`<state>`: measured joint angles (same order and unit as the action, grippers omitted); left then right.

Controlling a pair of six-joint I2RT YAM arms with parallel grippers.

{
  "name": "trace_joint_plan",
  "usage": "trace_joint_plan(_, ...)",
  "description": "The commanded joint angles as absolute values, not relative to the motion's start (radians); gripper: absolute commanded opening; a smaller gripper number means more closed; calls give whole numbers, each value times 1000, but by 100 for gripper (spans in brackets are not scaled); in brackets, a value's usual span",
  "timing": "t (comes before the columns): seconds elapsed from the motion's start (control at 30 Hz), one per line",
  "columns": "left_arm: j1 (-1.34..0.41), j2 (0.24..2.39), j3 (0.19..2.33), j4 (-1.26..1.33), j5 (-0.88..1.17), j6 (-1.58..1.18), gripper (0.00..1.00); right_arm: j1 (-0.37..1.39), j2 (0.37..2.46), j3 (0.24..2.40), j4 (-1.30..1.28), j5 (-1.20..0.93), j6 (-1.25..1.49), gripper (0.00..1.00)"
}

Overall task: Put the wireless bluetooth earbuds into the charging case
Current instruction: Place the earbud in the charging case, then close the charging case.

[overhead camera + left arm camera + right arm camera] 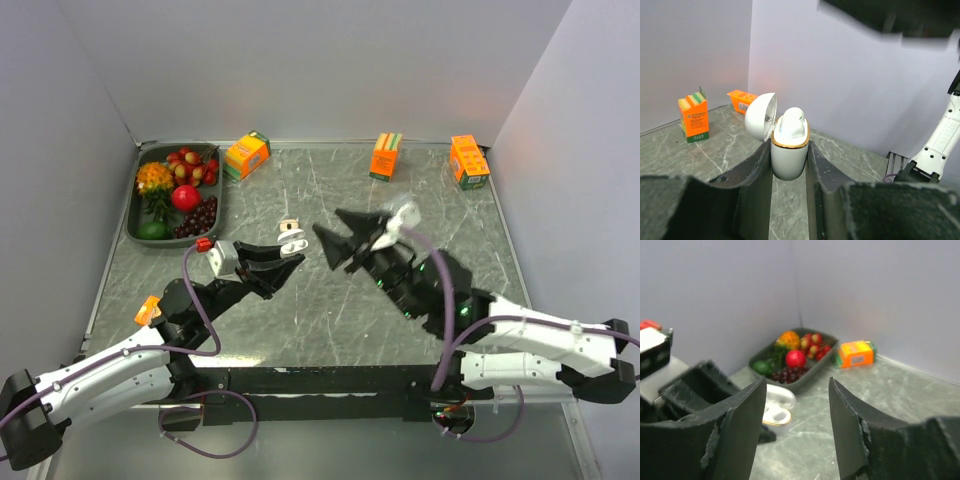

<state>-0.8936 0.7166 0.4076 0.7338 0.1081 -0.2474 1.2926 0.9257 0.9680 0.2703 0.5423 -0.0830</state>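
The charging case (788, 161) is a small white rounded shell with a gold rim, its lid (761, 116) swung open to the left. My left gripper (789, 150) is shut on its body and holds it upright above the table. A white earbud (791, 125) sits in the case's mouth. From above the case (291, 235) shows at mid-table, at the tip of my left gripper (290, 248). My right gripper (326, 221) stands open just to its right with nothing between its fingers. In the right wrist view the open case (778, 410) lies beyond my right gripper (797, 385), partly behind the left finger.
A dark tray (133, 210) of fruit stands at the back left, also seen as the tray (807, 381) in the right wrist view. Three orange cartons stand along the back wall: one (247, 155) by the tray, one (385, 155) in the middle, one (468, 162) at the right.
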Motion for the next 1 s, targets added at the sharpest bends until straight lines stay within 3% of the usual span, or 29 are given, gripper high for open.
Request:
trace_joint_plan(0.0,-896,703,405,735,118,-222,1,1189,1006,1331,-220,522,128,57)
trace_joint_plan(0.07,-894,704,403,720,129,-215,1,1118,1113,1523,-470,415,162,55)
trace_joint_plan(0.17,-894,716,417,649,118,-189,1,1074,1242,1721,-693,303,186,42)
trace_joint_plan(0.3,-896,719,410,606,118,-124,1,1003,1400,1897,-912,137,221,2)
trace_joint_plan(0.33,-894,718,411,589,118,-115,1,996,1448,1940,-942,115,225,0)
trace_joint_plan(0.57,-896,712,436,537,161,-48,1,986,1516,1905,-957,-18,250,0)
trace_joint_plan(0.97,-899,696,423,534,163,-52,1,986,1508,1795,-897,-64,294,0)
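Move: My left hand holds the open white charging case at its fingertips, its middle barely 1 cm ahead, to the right and above. The lid stands some 2 cm ahead and 3 cm above that hand; from my empty, open right hand it is about 5 cm left, 2 cm ahead and 5 cm down. From the right hand, the case body lies 4 cm left, level fore and aft, 7 cm down. The peach case on the table is roughly 20 cm ahead, 7 cm left and 40 cm below. I arc my right hand up about 9 cm and forward, shutting its empty fingers, then swing it left and down almost 20 cm from the top of the arc, tipping the fingers steeply down, so the closed tips come in behind the raised lid on its far side. Meanwhile my left hand keeps its grip and lowers the case about 6 cm, its fingers dipping some 15 degrees. ##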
